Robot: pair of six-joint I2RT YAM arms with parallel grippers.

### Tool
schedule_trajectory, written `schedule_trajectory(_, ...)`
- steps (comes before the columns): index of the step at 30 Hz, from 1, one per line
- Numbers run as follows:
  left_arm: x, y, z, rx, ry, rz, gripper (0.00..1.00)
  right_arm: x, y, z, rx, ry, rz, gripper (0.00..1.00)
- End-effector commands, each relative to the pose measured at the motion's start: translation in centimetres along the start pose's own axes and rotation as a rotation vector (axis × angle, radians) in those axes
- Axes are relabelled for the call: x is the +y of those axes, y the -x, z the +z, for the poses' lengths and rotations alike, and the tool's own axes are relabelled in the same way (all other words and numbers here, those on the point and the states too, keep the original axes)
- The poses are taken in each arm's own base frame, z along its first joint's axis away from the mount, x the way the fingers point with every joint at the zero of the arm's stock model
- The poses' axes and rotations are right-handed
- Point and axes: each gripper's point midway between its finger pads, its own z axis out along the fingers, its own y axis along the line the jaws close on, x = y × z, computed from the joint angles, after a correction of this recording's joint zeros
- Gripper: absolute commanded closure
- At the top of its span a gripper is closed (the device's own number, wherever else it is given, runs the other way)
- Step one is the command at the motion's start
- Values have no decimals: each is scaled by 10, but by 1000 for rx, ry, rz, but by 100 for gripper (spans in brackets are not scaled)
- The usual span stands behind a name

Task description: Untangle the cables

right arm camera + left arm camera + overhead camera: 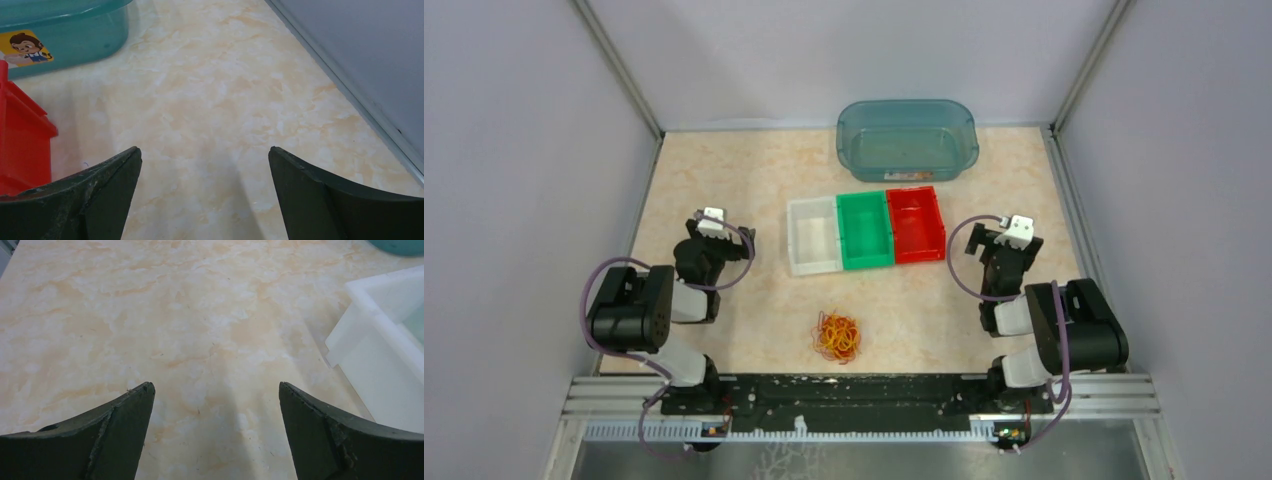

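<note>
The cables lie as one small clump of thin red, orange and yellow wires on the table near the front edge, between the two arms. My left gripper hovers over bare tabletop at the left, open, nothing between its fingers; in the top view the left gripper sits well left of and behind the clump. My right gripper is open too, over bare tabletop at the right, and shows in the top view as the right gripper. Neither wrist view shows the cables.
A row of three small bins stands mid-table: white bin, green bin, red bin. A teal tub sits behind them. Grey walls enclose the table; the right wall's rail runs close to my right gripper.
</note>
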Motion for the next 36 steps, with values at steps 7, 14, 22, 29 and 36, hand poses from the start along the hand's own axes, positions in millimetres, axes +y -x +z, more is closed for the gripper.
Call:
schedule_trajectory(7, 0, 6, 1, -21, 2, 12, 1, 1, 21, 7, -69, -1, 29, 1)
schedule_trajectory(14, -4, 23, 6, 58, -57, 11, 0, -10, 42, 2, -49, -89, 49, 1)
schedule_trajectory(22, -17, 73, 7, 264, -199, 30, 0, 4, 116, 8, 54, -124, 384, 1)
schedule_trajectory(29, -52, 102, -20, 314, -394, -26, 1, 117, 155, -38, 123, 550, 433, 17)
schedule_trajectory(36, -81, 91, -62, 383, -604, 31, 1, 233, 114, -154, 319, 1007, 142, 23)
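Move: About 26 cm to the right of the left hand and 21 cm back lies the tangled cable pile, on the table some 8 cm below; the white bin stands 20 cm right and 3 cm ahead of that hand. From the right hand the pile is roughly 40 cm left, 18 cm back and 8 cm below, with the red bin about 21 cm left and 6 cm ahead, the green bin 33 cm left and 5 cm ahead. Lifting off their resting poses, both open hands start for the cable pile. The right rises some 15 cm, then swings 20 cm left towards the bins, turning about 40 degrees counter-clockwise, its left side rising, fingers narrowing slightly. The left climbs about 11 cm, edging forward, then draws back and right, tipping down and turning clockwise, fingers wide open. ##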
